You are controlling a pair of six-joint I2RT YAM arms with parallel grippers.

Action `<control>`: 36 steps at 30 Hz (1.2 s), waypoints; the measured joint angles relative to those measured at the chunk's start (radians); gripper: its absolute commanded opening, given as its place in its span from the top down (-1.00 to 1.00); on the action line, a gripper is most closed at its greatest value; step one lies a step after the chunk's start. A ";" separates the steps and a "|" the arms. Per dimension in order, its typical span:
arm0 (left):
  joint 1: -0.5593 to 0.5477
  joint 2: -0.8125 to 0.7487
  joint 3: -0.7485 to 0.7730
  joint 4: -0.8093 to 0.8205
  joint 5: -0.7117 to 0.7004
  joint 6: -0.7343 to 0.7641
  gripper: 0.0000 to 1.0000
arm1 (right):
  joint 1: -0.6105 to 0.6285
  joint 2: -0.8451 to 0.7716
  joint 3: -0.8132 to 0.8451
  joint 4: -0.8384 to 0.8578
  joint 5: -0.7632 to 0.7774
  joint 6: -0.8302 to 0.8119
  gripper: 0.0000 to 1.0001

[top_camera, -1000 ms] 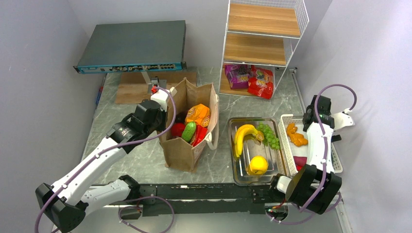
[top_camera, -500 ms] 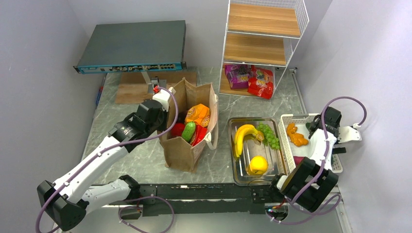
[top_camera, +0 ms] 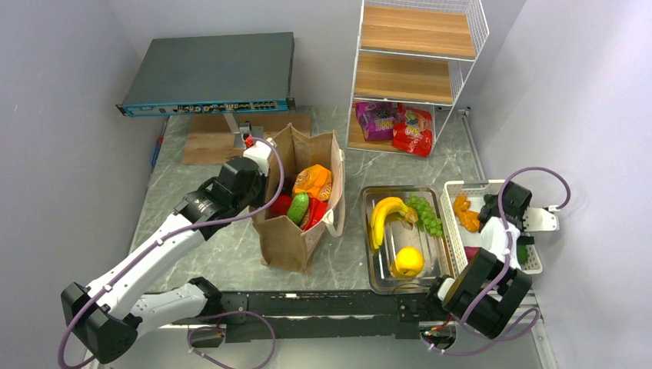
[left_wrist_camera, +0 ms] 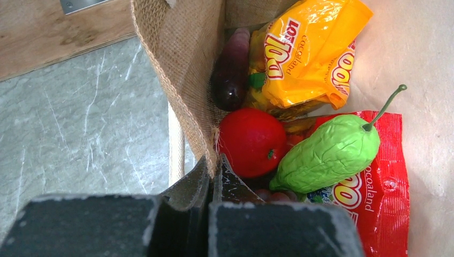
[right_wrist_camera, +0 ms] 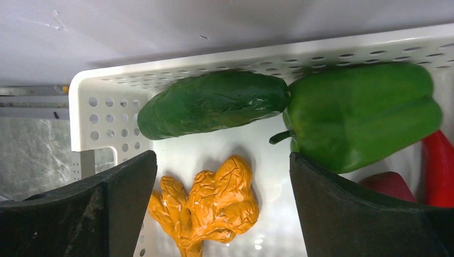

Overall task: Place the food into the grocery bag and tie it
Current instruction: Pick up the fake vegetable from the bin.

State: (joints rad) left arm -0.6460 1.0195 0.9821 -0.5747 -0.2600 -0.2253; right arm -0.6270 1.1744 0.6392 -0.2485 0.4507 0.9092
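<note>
The brown grocery bag (top_camera: 288, 238) stands open mid-table, a cream rope handle (top_camera: 336, 223) hanging at its right side. Inside lie an orange snack packet (left_wrist_camera: 310, 48), a red apple (left_wrist_camera: 249, 142), a bumpy green gourd (left_wrist_camera: 326, 155), a red packet (left_wrist_camera: 375, 214) and a dark purple vegetable (left_wrist_camera: 230, 75). My left gripper (left_wrist_camera: 213, 167) is shut on the bag's left rim; it also shows in the top view (top_camera: 264, 163). My right gripper (right_wrist_camera: 222, 160) is open and empty over the white basket (right_wrist_camera: 107, 107), straddling an orange ginger root (right_wrist_camera: 214, 206) without touching it.
The basket also holds a green cucumber (right_wrist_camera: 214, 104), a green pepper (right_wrist_camera: 364, 115) and a red pepper (right_wrist_camera: 439, 171). A metal tray (top_camera: 377, 280) holds a banana (top_camera: 384, 215), green grapes (top_camera: 427, 211) and a lemon (top_camera: 407, 261). A wire shelf holds snack packets (top_camera: 413, 129). A wooden board (top_camera: 207, 138) lies behind the bag.
My right wrist swung out to the right, then came down and back over the white basket. My left gripper has kept its hold on the bag's rim.
</note>
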 measured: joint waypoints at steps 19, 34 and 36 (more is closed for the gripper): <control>0.000 0.030 0.006 0.009 0.001 0.002 1.00 | 0.084 0.058 -0.143 0.291 0.098 0.108 -0.77; 0.000 0.042 0.010 0.009 0.001 0.003 1.00 | 0.116 0.137 -0.118 0.269 0.248 0.210 -0.45; 0.000 0.046 0.012 0.010 0.001 0.003 1.00 | 0.116 0.152 -0.117 0.269 0.257 0.221 -0.44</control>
State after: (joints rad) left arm -0.6460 1.0653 0.9939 -0.5652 -0.2592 -0.2222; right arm -0.5114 1.3262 0.5224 0.0208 0.7082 1.1305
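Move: The cucumber lies along the bin's right wall, about 6 cm below the right hand, roughly 3 cm to its right and 2 cm ahead. Level with the cucumber in height, the green pepper lies some 8 cm back and 4 cm right of the hand, and the orange ginger about 7 cm left and 1 cm ahead. From the left hand at the bag, the cucumber is around 68 cm right, 3 cm back and 17 cm lower. Down into the bin towards the cucumber, the right hand sinks a little over 3 cm, edging forward at first and then coming partly back while it drifts slightly right. The wrist turns about 10 degrees clockwise, its tips pointing less steeply down, and the open fingers begin to narrow without yet visibly touching anything. The left hand keeps its pinch on the bag's edge. ##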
